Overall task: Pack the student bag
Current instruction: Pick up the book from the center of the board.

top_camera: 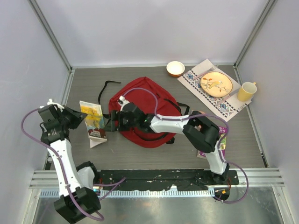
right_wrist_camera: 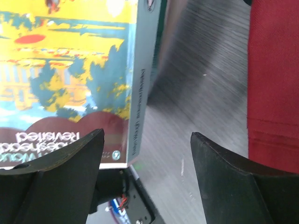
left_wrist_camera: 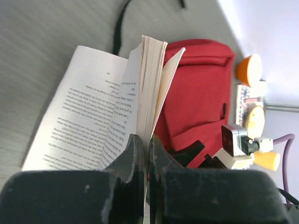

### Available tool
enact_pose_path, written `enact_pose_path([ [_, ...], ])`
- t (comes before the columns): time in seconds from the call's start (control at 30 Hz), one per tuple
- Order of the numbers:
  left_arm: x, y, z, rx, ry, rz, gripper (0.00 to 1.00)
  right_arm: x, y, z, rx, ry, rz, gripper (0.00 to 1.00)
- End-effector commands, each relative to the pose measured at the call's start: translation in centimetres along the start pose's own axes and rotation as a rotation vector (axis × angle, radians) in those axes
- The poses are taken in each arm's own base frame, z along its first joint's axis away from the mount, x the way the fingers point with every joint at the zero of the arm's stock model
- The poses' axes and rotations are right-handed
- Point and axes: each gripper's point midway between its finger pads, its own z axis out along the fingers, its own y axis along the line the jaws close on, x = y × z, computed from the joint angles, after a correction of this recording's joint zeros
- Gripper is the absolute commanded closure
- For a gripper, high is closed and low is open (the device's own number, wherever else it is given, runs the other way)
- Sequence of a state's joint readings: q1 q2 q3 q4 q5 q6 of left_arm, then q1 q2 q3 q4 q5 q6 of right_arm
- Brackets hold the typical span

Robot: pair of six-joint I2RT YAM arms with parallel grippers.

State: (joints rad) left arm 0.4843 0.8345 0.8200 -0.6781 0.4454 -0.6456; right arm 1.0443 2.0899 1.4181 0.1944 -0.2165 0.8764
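The student bag (top_camera: 147, 93) is a red backpack lying flat in the middle of the table, also seen in the left wrist view (left_wrist_camera: 201, 88) and at the right edge of the right wrist view (right_wrist_camera: 273, 84). A paperback book (top_camera: 92, 119) with a yellow cover (right_wrist_camera: 70, 70) stands to its left, fanned open with printed pages (left_wrist_camera: 88, 121) showing. My left gripper (left_wrist_camera: 148, 140) is shut on the book's left edge. My right gripper (right_wrist_camera: 147, 140) is open at the bag's left edge (top_camera: 110, 123), facing the book's spine with nothing between its fingers.
A black strap (top_camera: 105, 88) trails from the bag toward the back left. At the back right are an orange bowl (top_camera: 175, 68), a plate (top_camera: 216, 83) on a patterned mat (top_camera: 195, 83) and a yellow mug (top_camera: 246, 91). A purple book (top_camera: 221, 145) lies under the right arm.
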Motion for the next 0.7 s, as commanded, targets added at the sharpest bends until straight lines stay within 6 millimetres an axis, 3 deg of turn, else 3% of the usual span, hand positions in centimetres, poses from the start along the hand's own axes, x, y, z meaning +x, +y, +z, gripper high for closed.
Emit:
enact_pose_path([
  [0.0, -0.6, -5.9, -2.7, 0.241, 0.004, 0.032, 1.0, -5.4, 5.0, -5.2, -0.154, -0.123, -0.04, 0.2],
  [0.07, -0.9, -7.6, -3.1, 0.331, 0.002, 0.025, 1.0, -6.5, 5.6, -7.5, -0.191, -0.153, -0.03, 0.2],
  [0.1, -1.0, -8.6, -3.4, 0.397, 0.004, 0.039, 1.0, -6.9, 5.6, -8.3, -0.197, -0.163, -0.023, 0.2],
  [0.13, -0.9, -9.2, -3.5, 0.432, 0.015, 0.034, 1.0, -7.4, 4.2, -9.3, -0.176, -0.18, -0.003, 0.2],
  [0.2, -0.8, -10.7, -3.9, 0.532, 0.039, 0.016, 1.0, -9.2, 4.6, -12.2, -0.183, -0.253, -0.004, 0.2],
  [0.23, -0.8, -11.0, -4.0, 0.558, 0.045, 0.004, 1.0, -9.8, 2.9, -13.1, -0.149, -0.274, 0.013, 0.2],
  [0.27, -0.7, -11.2, -3.9, 0.575, 0.053, -0.005, 1.0, -10.4, 3.2, -14.7, -0.148, -0.299, 0.011, 0.2],
  [0.37, 0.0, -11.8, -3.5, 0.62, 0.08, -0.021, 1.0, -11.0, 0.6, -16.6, -0.072, -0.334, 0.026, 0.19],
  [0.5, 2.1, -12.6, -1.8, 0.631, 0.133, -0.013, 1.0, -10.0, -1.3, -17.1, -0.034, -0.33, 0.057, 0.19],
  [0.53, 3.5, -13.3, -1.5, 0.644, 0.17, -0.002, 1.0, -9.4, -1.9, -16.9, -0.026, -0.318, 0.072, 0.19],
  [0.67, 5.7, -13.0, 1.6, 0.618, 0.187, -0.032, 1.0, -8.5, -2.7, -16.0, -0.038, -0.298, 0.115, 0.19],
])
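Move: The red bag, to which the left hand's already pinched book is being taken, lies about 27 cm to that hand's right, 6 cm ahead and 12 cm below; its black strap lies roughly 16 cm ahead, 5 cm right and 15 cm lower. From the open right hand the book's middle is some 7 cm left, level fore-and-aft and about 2 cm higher; the bag is about 17 cm right, 6 cm ahead and 3 cm below. Left swings its pinched book about 11 cm right towards the bag; open right hand retreats right, rising. ##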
